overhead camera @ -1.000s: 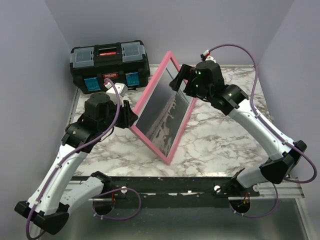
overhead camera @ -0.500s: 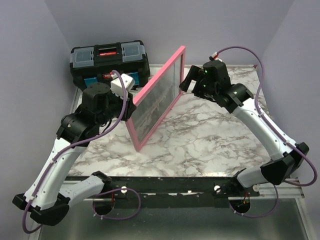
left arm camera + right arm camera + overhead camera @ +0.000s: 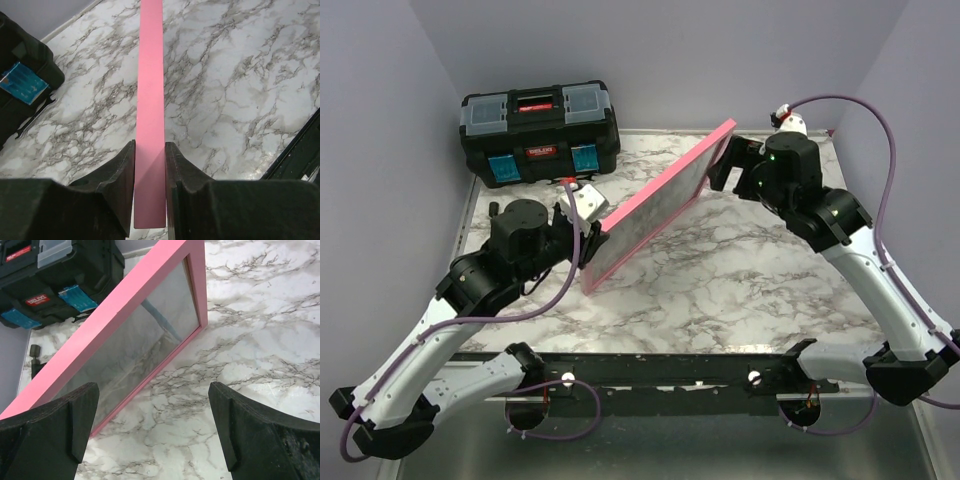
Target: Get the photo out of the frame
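Observation:
The pink frame [image 3: 670,180] stands tilted on edge over the marble table [image 3: 750,270], running from front left to back right. My left gripper [image 3: 588,238] is shut on its near end; in the left wrist view the pink edge [image 3: 150,100] runs straight out between the fingers [image 3: 122,170]. The grey photo [image 3: 642,220] shows inside the frame's down-facing side. My right gripper [image 3: 723,165] is open beside the frame's far end and does not touch it. In the right wrist view the frame [image 3: 125,305] lies up and left of the wide-apart jaws [image 3: 152,410], and its pane is glossy grey.
A black toolbox [image 3: 538,130] with blue latches stands at the back left, also showing in the right wrist view [image 3: 50,275] and the left wrist view [image 3: 20,75]. A black rail [image 3: 650,370] runs along the table's near edge. Lilac walls close the sides.
The left gripper has swung the frame from facing the camera to nearly edge-on, its far end moving right. The right gripper has drawn away to the right, still open.

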Robot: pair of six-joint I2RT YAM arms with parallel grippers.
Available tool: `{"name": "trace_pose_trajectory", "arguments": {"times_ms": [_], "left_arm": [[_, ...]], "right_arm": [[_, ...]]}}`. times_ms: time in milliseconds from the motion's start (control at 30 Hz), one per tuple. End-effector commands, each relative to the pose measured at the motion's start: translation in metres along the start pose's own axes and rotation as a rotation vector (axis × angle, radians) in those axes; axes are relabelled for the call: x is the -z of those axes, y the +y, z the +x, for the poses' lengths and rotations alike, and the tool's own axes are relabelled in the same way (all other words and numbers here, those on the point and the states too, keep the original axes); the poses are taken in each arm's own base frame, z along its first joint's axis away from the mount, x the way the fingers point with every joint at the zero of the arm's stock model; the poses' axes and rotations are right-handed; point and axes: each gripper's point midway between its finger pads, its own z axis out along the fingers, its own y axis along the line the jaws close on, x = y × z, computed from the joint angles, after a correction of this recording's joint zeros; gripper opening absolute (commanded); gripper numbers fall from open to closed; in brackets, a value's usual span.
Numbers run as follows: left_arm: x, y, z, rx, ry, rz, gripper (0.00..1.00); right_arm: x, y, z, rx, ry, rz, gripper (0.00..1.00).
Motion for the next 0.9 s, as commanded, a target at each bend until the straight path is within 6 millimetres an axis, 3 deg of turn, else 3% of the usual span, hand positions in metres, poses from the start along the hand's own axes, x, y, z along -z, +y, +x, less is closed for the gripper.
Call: {"name": "trace_pose_trajectory", "arguments": {"times_ms": [0, 267, 467, 667, 800, 833, 867], "left_arm": [[-0.011, -0.023, 0.010, 0.024, 0.013, 0.075, 0.00], [-0.019, -0.057, 0.030, 0.053, 0.037, 0.168, 0.00], [-0.024, -0.073, 0.062, 0.074, 0.115, 0.197, 0.00], [-0.027, -0.081, 0.087, 0.095, 0.158, 0.216, 0.00], [-0.028, -0.086, 0.090, 0.114, 0.160, 0.233, 0.00], [-0.028, -0.089, 0.091, 0.118, 0.159, 0.243, 0.00], [-0.028, -0.090, 0.092, 0.122, 0.158, 0.249, 0.00]], "right_arm": [[0.007, -0.009, 0.009, -0.059, 0.032, 0.037, 1.00], [0.007, 0.030, 0.044, -0.455, 0.199, -0.098, 1.00], [0.025, 0.023, 0.071, -0.548, 0.263, -0.105, 0.99], [0.019, 0.012, 0.117, -0.722, 0.325, -0.084, 0.89], [0.024, 0.011, 0.125, -0.770, 0.341, -0.101, 0.80], [0.023, 0.007, 0.128, -0.781, 0.337, -0.085, 0.76], [0.024, 0.004, 0.134, -0.796, 0.343, -0.074, 0.64]]}}
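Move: The photo frame stands on its long edge. The left fingers hold its upper edge near the close corner. The stretch of upper edge that the open right hand goes for lies about 5 cm ahead, 4 cm left and 3 cm above it, or roughly 20 cm ahead and 21 cm right of the left hand. The frame's far upper corner is some 11 cm ahead of the right hand and 2 cm right. The toolbox stands some 20 cm ahead and 40 cm left of the right hand, well below. The frame is turned over back side up by the left hand, which keeps its pinch on the near corner, heads back and right by about 8 cm, then mostly sinks some 10 cm. The right hand draws back and down about 15 cm, drifting left, rolls its left side up and tips down some 30 degrees each, and starts closing around the same edge. ##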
